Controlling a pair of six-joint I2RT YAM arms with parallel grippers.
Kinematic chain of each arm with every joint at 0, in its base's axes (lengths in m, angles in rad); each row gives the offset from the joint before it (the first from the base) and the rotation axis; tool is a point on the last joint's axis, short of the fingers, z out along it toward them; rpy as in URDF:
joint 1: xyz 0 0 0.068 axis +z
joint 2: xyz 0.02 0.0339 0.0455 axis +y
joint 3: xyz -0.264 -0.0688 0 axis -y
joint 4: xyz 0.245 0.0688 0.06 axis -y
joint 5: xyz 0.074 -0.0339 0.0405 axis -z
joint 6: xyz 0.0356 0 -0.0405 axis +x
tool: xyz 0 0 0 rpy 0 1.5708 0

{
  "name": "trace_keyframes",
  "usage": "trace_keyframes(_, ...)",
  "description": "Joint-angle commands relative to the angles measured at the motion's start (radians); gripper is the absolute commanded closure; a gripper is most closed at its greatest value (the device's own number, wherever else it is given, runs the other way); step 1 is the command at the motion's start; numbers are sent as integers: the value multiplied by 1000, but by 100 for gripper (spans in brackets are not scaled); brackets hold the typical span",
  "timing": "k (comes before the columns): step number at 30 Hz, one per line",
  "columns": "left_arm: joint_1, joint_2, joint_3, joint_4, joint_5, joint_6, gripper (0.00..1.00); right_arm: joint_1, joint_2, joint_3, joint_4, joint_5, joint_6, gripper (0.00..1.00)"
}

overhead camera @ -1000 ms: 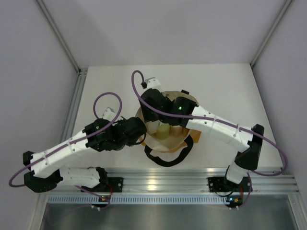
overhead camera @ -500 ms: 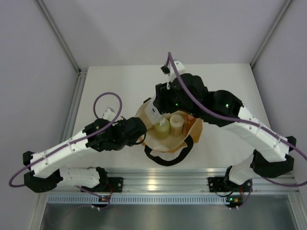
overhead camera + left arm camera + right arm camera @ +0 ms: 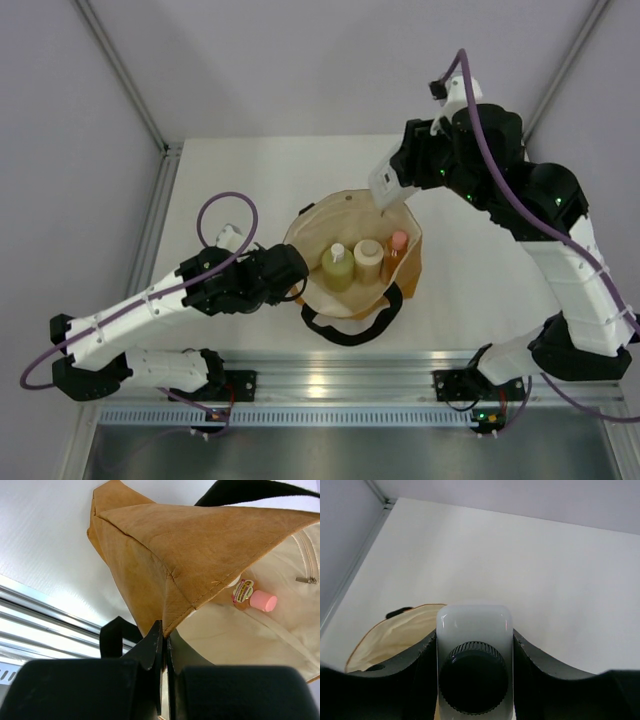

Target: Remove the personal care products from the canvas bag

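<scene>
The tan canvas bag (image 3: 330, 212) stands open at mid-table, its cream lining showing. Inside it stand a yellow-green bottle with a white cap (image 3: 337, 268), a beige wide-topped bottle (image 3: 368, 260) and a slim orange bottle with a pink cap (image 3: 397, 248). My left gripper (image 3: 298, 281) is shut on the bag's left rim; in the left wrist view its jaws (image 3: 165, 635) pinch the canvas edge (image 3: 200, 540), with the orange bottle (image 3: 255, 598) lying beyond. My right gripper (image 3: 388, 190) is raised above the bag's far right edge, shut on the whitish bottle (image 3: 474, 625) with a dark cap.
The bag's black loop handle (image 3: 345, 328) lies on the table toward the near rail (image 3: 330, 375). White table surface (image 3: 545, 570) stretches behind and to the right of the bag. Grey walls close in both sides.
My right arm has risen out of the bag with the whitish bottle and swung toward the far right. The other bottles inside came into view. The left arm has stayed put.
</scene>
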Motion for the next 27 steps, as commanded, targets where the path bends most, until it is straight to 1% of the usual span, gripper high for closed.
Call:
trace_keyframes(1, -5, -4, -3, -164, 5, -3, 100, -114, -95, 83, 102, 14, -47, 100)
trace_keyframes(6, -7, -7, -8, -164, 4, -8, 100, -258, -95, 117, 74, -29, -71, 100)
trace_keyframes(8, -5, -4, -9, -164, 2, -8, 100, -295, -92, 115, 70, -46, -85, 100)
trace_keyframes(11, -5, -2, -7, -162, 2, -6, 100, -387, -83, 94, 68, -78, -104, 100)
trace_keyframes(14, -5, -5, -7, -164, 2, -5, 100, -512, -67, 50, 73, -132, -117, 100)
trace_keyframes(17, -5, -11, -7, -164, 0, -5, 100, -569, -64, -3, 77, -155, -136, 100)
trace_keyframes(19, -5, -16, -11, -159, -3, 0, 100, -614, -75, -52, 99, -158, -147, 100)
trace_keyframes(20, -5, -21, -12, -155, -4, 6, 100, -638, -85, -79, 137, -166, -165, 100)
trace_keyframes(21, -5, -22, -12, -148, -6, 12, 99, -651, -93, -148, 161, -172, -173, 100)
trace_keyframes(24, -5, -16, -1, -142, -16, 32, 98, -697, -115, -264, 229, -213, -174, 100)
trace_keyframes(26, -5, -10, 6, -142, -19, 47, 96, -706, -131, -323, 282, -212, -179, 100)
trace_keyframes(27, -5, -8, 8, -142, -21, 52, 96, -709, -139, -387, 306, -209, -182, 100)
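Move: The white bottle with the black cap is already out of the bag, in the right hand. The clear table spot it is being taken to lies about 12 cm ahead of that hand, 20 cm right and 45 cm below. The canvas bag's middle is level with the hand, 9 cm left and 33 cm down. From the left hand, still gripping the bag's rim, the spot is roughly 22 cm ahead, 43 cm right and 26 cm below. The right hand keeps its grip on the white bottle and sweeps it some 19 cm to the right, away from above the bag's right side and over the open table, easing about 8 cm forward and swinging the wrist roughly 25 degrees clockwise. It stays high for the first half, then sinks about 10 cm below its starting height with the fingers tipping a little down, while the left hand stays put with its fingers still pinching the bag's rim. ##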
